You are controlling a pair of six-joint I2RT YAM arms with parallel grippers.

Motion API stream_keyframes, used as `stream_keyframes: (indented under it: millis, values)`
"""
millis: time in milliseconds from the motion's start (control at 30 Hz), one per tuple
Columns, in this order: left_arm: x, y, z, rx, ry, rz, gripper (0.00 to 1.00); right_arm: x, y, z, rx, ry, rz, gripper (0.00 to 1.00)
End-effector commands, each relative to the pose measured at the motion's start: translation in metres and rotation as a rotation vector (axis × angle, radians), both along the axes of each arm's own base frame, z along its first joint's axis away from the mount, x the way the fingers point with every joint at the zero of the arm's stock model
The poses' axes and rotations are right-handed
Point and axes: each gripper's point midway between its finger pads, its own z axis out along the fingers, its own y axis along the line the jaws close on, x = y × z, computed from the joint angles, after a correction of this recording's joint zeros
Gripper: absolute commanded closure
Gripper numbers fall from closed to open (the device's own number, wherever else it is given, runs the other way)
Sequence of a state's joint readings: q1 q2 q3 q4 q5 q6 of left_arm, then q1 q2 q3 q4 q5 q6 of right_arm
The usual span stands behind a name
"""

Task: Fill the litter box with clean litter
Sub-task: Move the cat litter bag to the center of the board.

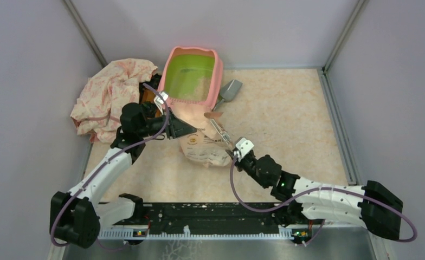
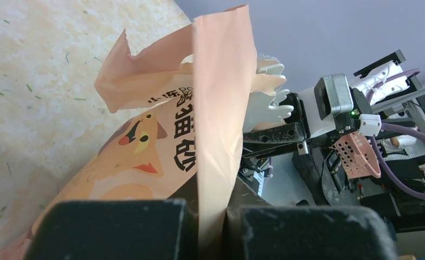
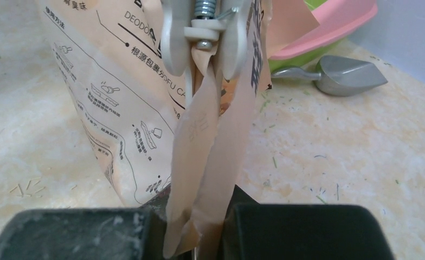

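Note:
The litter box [image 1: 194,50], pink-rimmed and lime-green inside, stands at the back of the floor, with pale clean litter [image 1: 200,86] in its near part. Just in front of it is the peach litter bag [image 1: 205,147], held from both sides. My left gripper [image 1: 186,129] is shut on the bag's left edge; in the left wrist view the bag [image 2: 145,157] has its fold pinched in that gripper [image 2: 213,216]. My right gripper [image 1: 233,150] is shut on the right edge. The right wrist view shows the bag [image 3: 118,92] with its strip clamped in this gripper [image 3: 199,227].
A silver metal scoop [image 1: 231,91] lies right of the box, also seen beside the pink box rim [image 3: 335,30] as the scoop [image 3: 346,76]. A crumpled pink cloth [image 1: 113,95] lies at the left wall. A white clip [image 3: 205,32] sits on the bag. Grey walls enclose the floor.

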State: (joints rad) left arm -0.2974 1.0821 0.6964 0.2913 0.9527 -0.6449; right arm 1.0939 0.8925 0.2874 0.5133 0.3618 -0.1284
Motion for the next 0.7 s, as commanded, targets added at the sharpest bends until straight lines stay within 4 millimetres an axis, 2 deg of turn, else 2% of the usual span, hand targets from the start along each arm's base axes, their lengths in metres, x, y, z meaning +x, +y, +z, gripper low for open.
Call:
stream_keyframes:
  millis: [0, 167, 333, 667]
  values:
    - [0.012, -0.004, 0.060, -0.074, -0.207, -0.002, 1.00, 0.027, -0.023, 0.076, 0.206, -0.168, -0.131, 1.00]
    - [0.023, -0.018, 0.067, -0.083, -0.215, -0.027, 1.00, 0.052, -0.042, 0.097, 0.254, -0.158, -0.132, 1.00]
    - [0.037, -0.047, 0.068, -0.079, -0.222, -0.068, 1.00, 0.081, -0.055, 0.124, 0.289, -0.149, -0.125, 1.00]
    - [0.076, -0.076, 0.052, -0.049, -0.188, -0.087, 1.00, 0.138, -0.053, 0.134, 0.279, -0.052, -0.107, 1.00]
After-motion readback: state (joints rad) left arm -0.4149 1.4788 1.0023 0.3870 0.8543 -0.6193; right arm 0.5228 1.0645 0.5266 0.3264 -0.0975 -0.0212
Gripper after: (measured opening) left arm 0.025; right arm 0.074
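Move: The litter bag hangs between both hands, its body about 3 cm right of, 2 cm behind and 16 cm below the left hand, and some 10 cm left of and 7 cm below the right hand. The board's centre lies roughly 9 cm ahead and 6 cm right of the left hand, 13 cm ahead and 10 cm left of the right. From the left hand, the litter box's middle is about 27 cm ahead and 3 cm left, the scoop 23 cm ahead and 12 cm right. The bag, still pinched by its upper edge on the left and its side edge on the right, is carried forward and rightward towards the board's centre and the litter box's near end. The left hand goes about 7.5 cm forward and 6 cm right, the right about 10 cm forward and 5.5 cm right, speeding up from a near standstill and staying almost level. The right wrist tips down some 10 degrees and turns slightly clockwise; both grips stay shut. ##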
